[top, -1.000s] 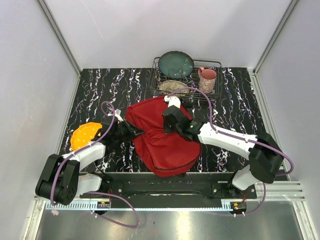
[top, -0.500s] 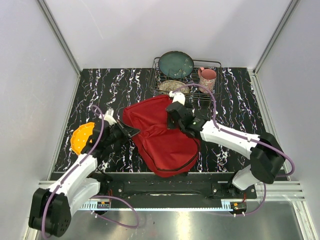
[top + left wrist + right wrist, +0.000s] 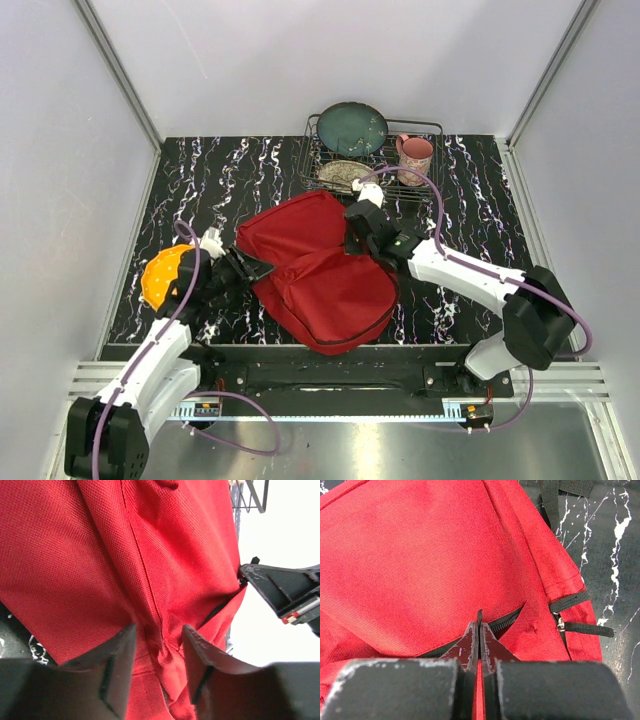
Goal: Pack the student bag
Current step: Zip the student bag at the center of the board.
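The student bag (image 3: 330,290), a large red backpack, lies flat in the middle of the table. My right gripper (image 3: 356,240) rests on its upper part. In the right wrist view that gripper (image 3: 480,626) is shut on the black zipper pull (image 3: 480,616), where the black zipper (image 3: 507,621) gapes a little. My left gripper (image 3: 252,270) is at the bag's left edge. Its jaws (image 3: 158,628) stand open, with a fold of red fabric (image 3: 160,645) lying loosely between the fingers. Black straps (image 3: 575,600) run along the bag's right side.
A wire dish rack (image 3: 430,128) stands at the back with a dark green plate (image 3: 352,128), a pink mug (image 3: 414,155) and a speckled dish (image 3: 345,175). An orange round object (image 3: 165,272) lies at the left, beside my left arm.
My left gripper has opened and is still at the bag's left edge, with fabric between its fingers. The right gripper has moved toward the back right with the zipper pull, and the bag lies flatter.
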Available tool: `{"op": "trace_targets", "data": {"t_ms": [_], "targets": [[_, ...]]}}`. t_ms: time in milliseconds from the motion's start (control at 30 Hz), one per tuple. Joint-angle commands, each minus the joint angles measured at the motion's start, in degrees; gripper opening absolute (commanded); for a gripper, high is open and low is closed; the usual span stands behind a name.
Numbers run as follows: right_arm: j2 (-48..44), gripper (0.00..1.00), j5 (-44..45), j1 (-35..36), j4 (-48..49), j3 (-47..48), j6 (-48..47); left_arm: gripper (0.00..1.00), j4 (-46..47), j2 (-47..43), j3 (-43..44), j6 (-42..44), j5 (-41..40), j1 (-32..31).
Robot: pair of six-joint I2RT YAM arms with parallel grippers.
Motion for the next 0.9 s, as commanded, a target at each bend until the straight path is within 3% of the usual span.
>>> {"op": "trace_targets", "data": {"t_ms": [0,100,167,400,600,867], "targets": [[-3.5,0.0,-1.6,-1.6,2.5,-1.6,0.2,0.67,2.1,-1.7,4.5,3.4,5.0,0.6],[-3.2,0.0,-3.2,-1.6,2.7,-1.6,0.5,0.84,-5.7,-5.3,11.0,10.6,1.7,0.6],[-2.9,0.0,-4.6,-1.6,2.9,-1.4,0.5,0.88,-7.9,-5.9,15.0,16.1,2.0,0.5],[-2.7,0.0,-5.9,-1.6,3.2,-0.7,0.9,0.9,-8.9,5.8,22.6,29.1,5.9,-6.8],[-3.7,0.0,-5.9,-1.6,2.0,0.1,0.1,0.89,-11.6,14.8,26.0,36.1,-2.9,-19.1],[-4.6,0.0,-6.7,-1.6,1.1,0.8,0.1,0.89,-11.1,17.2,24.3,36.9,-13.5,-22.3]]}}
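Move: The bag's loose fold beside the zip, the left gripper's next spot, lies about 8 cm to its right, level ahead and at much the same height. The zip pull is some 20 cm to the left gripper's right and 4 cm farther out, with the yellow plate about 24 cm left and 2 cm back, 8 cm lower. From the right gripper, which already holds the zip pull in its fingertips, that fold lies some 12 cm left and 4 cm back. Open the left gripper wide to free the bag fabric, lift about 12 cm, then swing right and come down roughly 10 cm with spread fingers over the fold beside the zip, turning the wrist clockwise some 30 degrees and rolling its left side up. Meanwhile keep the right gripper shut on the zip pull, nearly still, tilting only slightly. ##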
